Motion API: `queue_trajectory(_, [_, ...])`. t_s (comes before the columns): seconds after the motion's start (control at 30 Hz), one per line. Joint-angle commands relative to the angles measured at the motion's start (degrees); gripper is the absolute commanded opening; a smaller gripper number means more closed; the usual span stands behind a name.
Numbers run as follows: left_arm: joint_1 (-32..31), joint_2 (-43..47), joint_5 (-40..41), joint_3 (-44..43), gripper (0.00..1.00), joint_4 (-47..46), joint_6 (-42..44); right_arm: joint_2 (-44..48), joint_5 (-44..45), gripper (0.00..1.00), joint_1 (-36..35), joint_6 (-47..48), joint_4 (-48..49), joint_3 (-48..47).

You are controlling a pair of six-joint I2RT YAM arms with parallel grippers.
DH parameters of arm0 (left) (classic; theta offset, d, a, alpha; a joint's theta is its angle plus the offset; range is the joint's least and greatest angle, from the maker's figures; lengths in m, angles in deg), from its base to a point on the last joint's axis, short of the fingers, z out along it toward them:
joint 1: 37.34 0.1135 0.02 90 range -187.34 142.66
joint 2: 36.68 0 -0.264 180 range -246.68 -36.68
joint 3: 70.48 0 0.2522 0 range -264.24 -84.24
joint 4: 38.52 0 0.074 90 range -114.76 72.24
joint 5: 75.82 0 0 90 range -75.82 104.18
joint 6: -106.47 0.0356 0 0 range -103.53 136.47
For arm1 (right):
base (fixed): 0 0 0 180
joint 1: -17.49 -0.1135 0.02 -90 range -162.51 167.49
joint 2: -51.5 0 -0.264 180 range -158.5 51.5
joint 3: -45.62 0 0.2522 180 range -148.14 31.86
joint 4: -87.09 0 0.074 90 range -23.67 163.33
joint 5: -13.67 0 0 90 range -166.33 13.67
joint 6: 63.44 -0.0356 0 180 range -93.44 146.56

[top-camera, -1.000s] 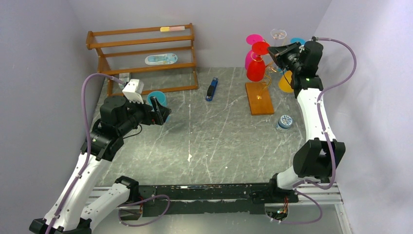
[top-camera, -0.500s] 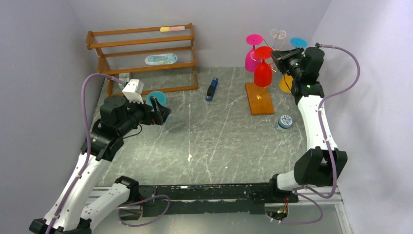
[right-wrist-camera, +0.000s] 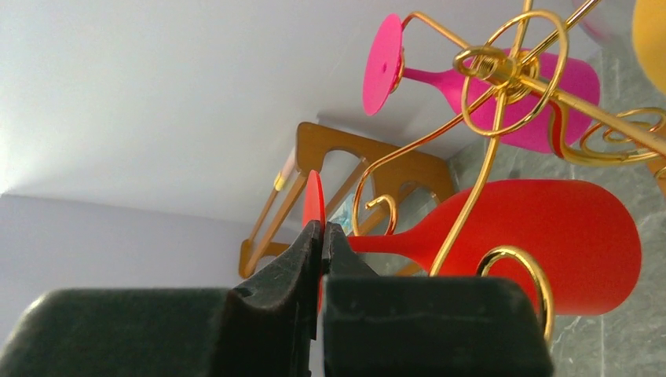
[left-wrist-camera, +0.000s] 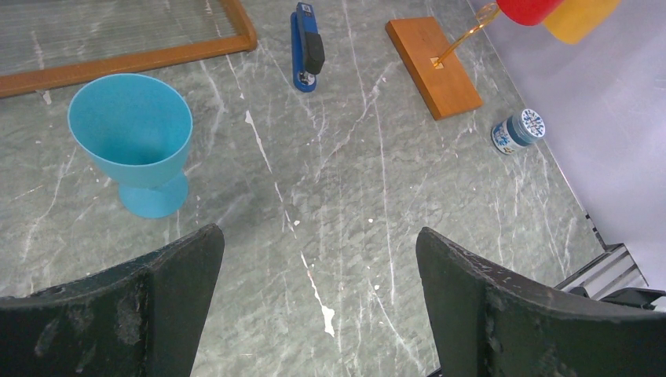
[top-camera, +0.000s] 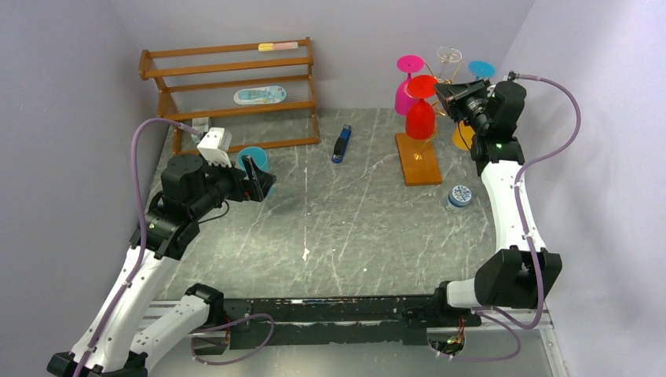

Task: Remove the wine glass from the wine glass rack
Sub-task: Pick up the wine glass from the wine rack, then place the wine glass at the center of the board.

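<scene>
The red wine glass (top-camera: 420, 118) hangs upside down at the wine glass rack (top-camera: 418, 159), a gold wire stand on an orange-brown base. My right gripper (top-camera: 441, 93) is shut on the edge of its foot. In the right wrist view the fingertips (right-wrist-camera: 323, 232) pinch the thin red foot disc (right-wrist-camera: 313, 196). The red bowl (right-wrist-camera: 550, 243) lies behind the gold curls (right-wrist-camera: 503, 67), and the stem runs among them. My left gripper (top-camera: 259, 182) stands open far to the left, with nothing between its fingers (left-wrist-camera: 188, 267).
Pink (top-camera: 406, 86), clear (top-camera: 449, 56), blue and yellow (top-camera: 463, 135) glasses also hang on the rack. A blue cup (left-wrist-camera: 133, 133) stands by my left gripper. A blue stapler (top-camera: 341, 144), a small jar (top-camera: 458, 196) and a wooden slatted shelf (top-camera: 236, 94) are on the table.
My right arm has shifted slightly back toward me, and the red glass has moved with it and now hangs straighter over the wooden base. The left arm has not moved.
</scene>
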Motion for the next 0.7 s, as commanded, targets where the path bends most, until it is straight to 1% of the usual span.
queue_trajectory(0.0, [-0.08,0.5,-1.03,-0.36,0.96,0.16,-0.07,1.85,-4.5,0.0,-0.09,0.31,2.02,1.32])
queue_trajectory(0.2, [-0.08,0.36,-1.33,-0.65,0.96,0.29,0.34,2.17,-11.17,0.0,-0.09,2.95,1.67,1.68])
queue_trajectory(0.43, [-0.08,0.16,-2.12,-0.41,0.96,-0.38,0.35,4.44,-15.97,0.0,-0.09,6.17,0.36,2.4])
queue_trajectory(0.6, [-0.08,-0.34,-3.92,-0.21,0.96,-1.45,0.2,7.75,-21.69,0.0,-0.47,10.48,5.19,5.48])
queue_trajectory(0.67, [-0.08,-0.43,-5.28,0.08,0.97,-2.57,-0.13,8.4,-24.31,0.0,-1.29,13.61,4.73,5.3])
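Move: The right fingers already pinch the rim of the upside-down red wine glass's foot. Its middle hangs about 3 cm left of the hand and 8 cm lower, level fore and aft. The rack hub is roughly 5 cm ahead and 3 cm right, slightly lower; the pink glass is some 9 cm ahead and 4 cm left, the yellow one about 11 cm right and 3 cm back. From the left hand, the red glass is roughly 20 cm ahead and 40 cm right. Keeping the red foot pinched between its shut fingers, the right hand draws the hanging glass back and to the left, about 7 cm in all and gathering speed, away from the rack hub towards the open table. Its height barely changes while the wrist swings nearly 20 degrees counter-clockwise. ##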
